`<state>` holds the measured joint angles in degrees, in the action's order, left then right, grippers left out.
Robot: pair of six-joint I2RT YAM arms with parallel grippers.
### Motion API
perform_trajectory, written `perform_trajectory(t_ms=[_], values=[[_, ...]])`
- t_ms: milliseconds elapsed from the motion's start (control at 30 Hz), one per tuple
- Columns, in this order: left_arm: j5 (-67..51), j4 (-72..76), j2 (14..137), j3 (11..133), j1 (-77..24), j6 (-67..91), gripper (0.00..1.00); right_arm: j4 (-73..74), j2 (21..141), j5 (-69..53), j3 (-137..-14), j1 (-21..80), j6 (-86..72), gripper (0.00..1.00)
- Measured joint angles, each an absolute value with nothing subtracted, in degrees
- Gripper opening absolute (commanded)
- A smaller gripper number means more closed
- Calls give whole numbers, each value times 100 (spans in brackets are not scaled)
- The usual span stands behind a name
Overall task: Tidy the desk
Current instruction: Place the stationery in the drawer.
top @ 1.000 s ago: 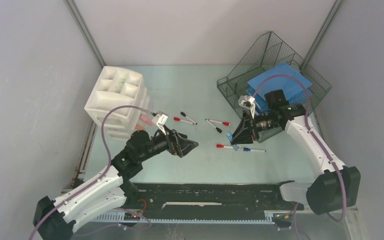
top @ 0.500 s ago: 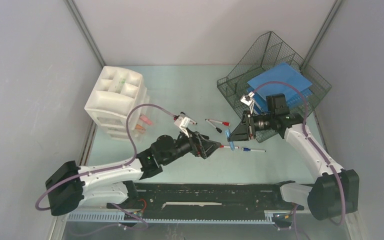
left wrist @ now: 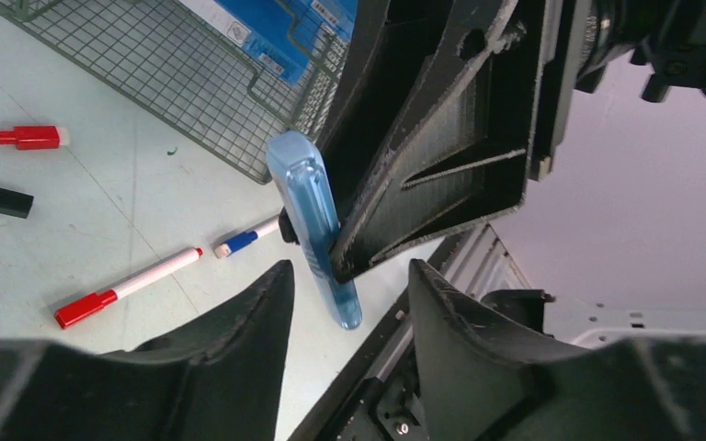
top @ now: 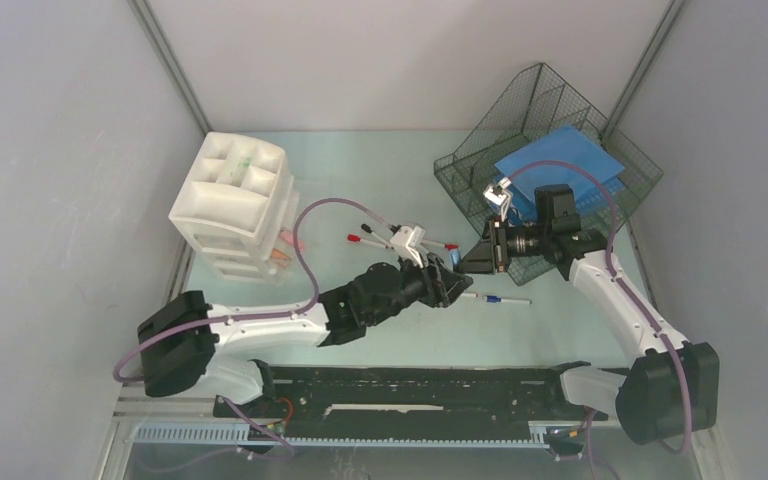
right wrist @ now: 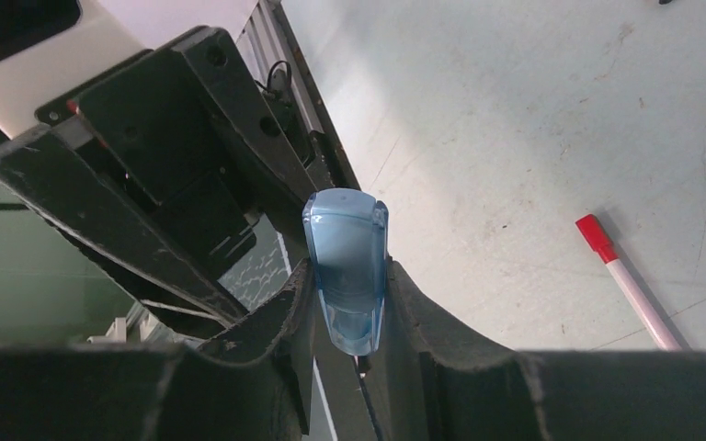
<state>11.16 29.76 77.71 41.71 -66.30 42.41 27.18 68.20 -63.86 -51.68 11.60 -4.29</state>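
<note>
My right gripper is shut on a translucent blue plastic piece and holds it above the pale green desk, right of centre. My left gripper has reached it from the left. Its jaws stand partly open on either side of the lower end of the blue piece, with a gap on both sides. In the top view the two grippers meet tip to tip around the blue piece. A blue-capped marker lies just below them, and red-capped markers lie further left.
A dark wire tray with a blue folder stands at the back right. A white drawer unit stands at the left. A black rail runs along the near edge. Loose markers lie on the desk under the grippers.
My left arm has swung right across the desk to the right gripper, and its jaws have narrowed around the blue piece's end. The right gripper has kept its hold and stayed at about the same height.
</note>
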Motion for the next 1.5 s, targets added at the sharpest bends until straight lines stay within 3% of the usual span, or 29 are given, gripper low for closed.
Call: perform_trajectory(t_ms=[200,400,533,667,767,867,1033,1500], values=[[1531,2517,8322,4678,-6740,4320,33,2703,6820,-6302,-5168,1160,-445,0],[1852,2106,8567,4976,-6803,4431,1,2635,6820,-6139,-5155,1138,-412,0],[1977,1968,8567,5022,-6818,4458,0,2587,6825,-6062,-5153,1181,-392,4],[2047,1914,8556,5022,-6842,4447,0,2585,6825,-6038,-5148,1221,-346,34],[2082,1894,8506,4984,-6860,4383,0,2582,6825,-6051,-5148,1258,-270,50],[2152,1822,8374,4829,-6869,4246,0,2598,6816,-6095,-5148,1306,-178,59],[2456,1581,8125,4475,-6783,3942,0,2792,6672,-6224,-5146,1391,91,65],[3028,244,6696,4058,-6630,2652,0,4471,6462,-6128,-5516,1428,2539,66]])
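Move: Just off the left hand's open fingertips is the blue highlighter, its middle about 2 cm ahead, 2 cm to the right and 2 cm below; it is still pinched between the right hand's fingers, at their pads. On the table some 16 cm below the left hand, the red-capped marker lies about 4 cm ahead and 4 cm right, the blue-capped one 3 cm ahead and 18 cm right. The open drawer is roughly 14 cm ahead and 38 cm left. Easing down about 3 cm and slightly forward and right, the left hand shuts its fingers on the blue highlighter while the right keeps its hold. The right then opens, lets go and draws back 3 to 4 cm, rolling its wrist; the left carries the highlighter some 11 cm left towards the drawer, sinking a little, its fingers tipping down roughly 25 degrees. ##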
